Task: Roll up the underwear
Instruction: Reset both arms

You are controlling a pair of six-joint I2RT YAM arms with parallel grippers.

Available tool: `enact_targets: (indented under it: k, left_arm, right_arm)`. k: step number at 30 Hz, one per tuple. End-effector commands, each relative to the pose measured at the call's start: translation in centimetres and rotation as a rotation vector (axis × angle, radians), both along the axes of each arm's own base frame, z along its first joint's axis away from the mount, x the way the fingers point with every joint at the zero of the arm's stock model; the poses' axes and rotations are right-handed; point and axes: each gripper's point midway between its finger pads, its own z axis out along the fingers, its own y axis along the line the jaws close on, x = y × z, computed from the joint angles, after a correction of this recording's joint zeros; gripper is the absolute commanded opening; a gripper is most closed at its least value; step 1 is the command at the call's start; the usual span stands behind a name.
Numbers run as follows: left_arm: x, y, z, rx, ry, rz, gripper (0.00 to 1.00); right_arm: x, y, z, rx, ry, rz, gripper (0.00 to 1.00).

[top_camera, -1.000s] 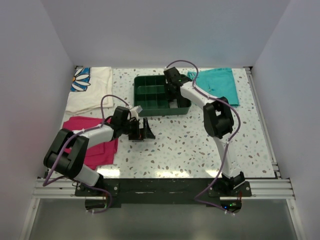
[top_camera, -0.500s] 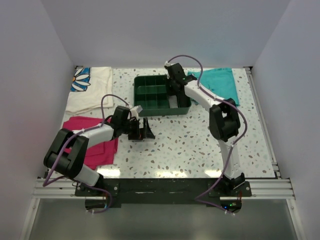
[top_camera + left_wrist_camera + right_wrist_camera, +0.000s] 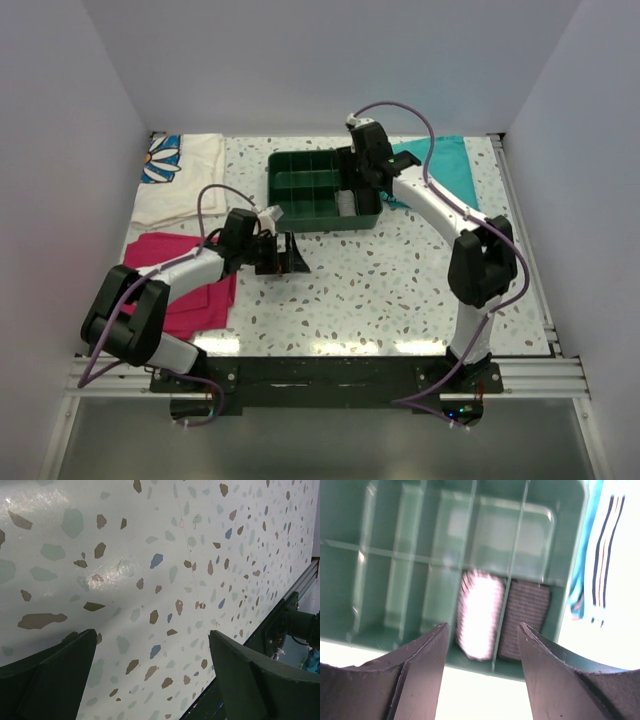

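The underwear lies rolled in a near-corner compartment of the green tray, washed out by glare. A second grey-striped roll fills the compartment beside it. My right gripper hovers above them, open, with nothing between its fingers. In the top view the right gripper is over the right end of the tray, where a pale roll shows. My left gripper rests low over the table in front of the tray, wide open and empty; its wrist view shows only bare terrazzo between the fingers.
Teal shorts lie behind the right arm, at the back right. A magenta cloth lies under the left arm. A white cloth with a flower print covers the back left corner.
The right gripper has opened, risen out of the tray and drawn back to the right, its elbow swinging outward. The left arm has stayed put.
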Motion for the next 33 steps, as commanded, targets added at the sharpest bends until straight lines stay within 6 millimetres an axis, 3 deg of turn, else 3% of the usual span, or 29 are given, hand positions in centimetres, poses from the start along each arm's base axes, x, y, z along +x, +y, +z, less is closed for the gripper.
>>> enact_targets:
  k: [1, 5, 6, 7, 10, 15, 23, 33]
  left_arm:
    - [1.5, -0.4, 2.6, -0.011, -0.089, 0.004, 1.00]
    - [1.8, -0.2, 2.9, -0.006, -0.104, 0.018, 1.00]
    - [1.9, -0.2, 3.1, -0.004, -0.113, 0.026, 1.00]
    - [2.1, -0.1, 3.3, -0.002, -0.121, 0.029, 1.00]
    - [2.7, 0.1, 4.1, 0.006, -0.154, 0.048, 1.00]
    - [4.0, 0.5, 6.3, 0.029, -0.224, 0.079, 1.00]
    - [5.2, 2.4, 8.0, 0.152, -0.307, 0.146, 1.00]
    - [5.2, 3.8, 10.3, 0.183, -0.380, 0.223, 1.00]
  right_arm:
    - [-3.6, -0.9, 0.0, 0.024, 0.070, 0.033, 0.61]
    - [-7.1, 0.4, -0.9, 0.131, 0.149, 0.121, 0.61]
    - [-8.4, 0.4, -2.1, 0.142, 0.188, 0.142, 0.61]
    - [-9.3, 0.7, -1.6, 0.170, 0.191, 0.172, 0.62]
    - [-10.9, 0.0, -3.0, 0.175, 0.221, 0.160, 0.66]
    - [-13.2, 0.8, -5.0, 0.208, 0.319, 0.228, 0.68]
    - [-12.4, 1.5, -7.3, 0.213, 0.368, 0.214, 0.75]
    - [-8.4, 2.2, -8.7, 0.161, 0.338, 0.168, 0.82]
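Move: The pale striped roll already rests in the green box, roughly 12 cm below the empty right hand, 2 cm ahead and 3 cm to its left. Beside that roll, some 5 cm to its right, sits the black roll; the box's middle is about 5 cm ahead and 8 cm left of the right hand. From the left hand the pale roll lies about 19 cm ahead and 13 cm to the right, nearly level. Pale roll and box are left behind as the right hand draws back about 13 cm over the near rim, sinking all the while, then drops further in front of it with a slight forward return, tipping some 25 degrees farther down and opening its fingers wider. The left hand, fingers still wide open, rises while easing forward and left, its fingers swinging round to point more forward. ##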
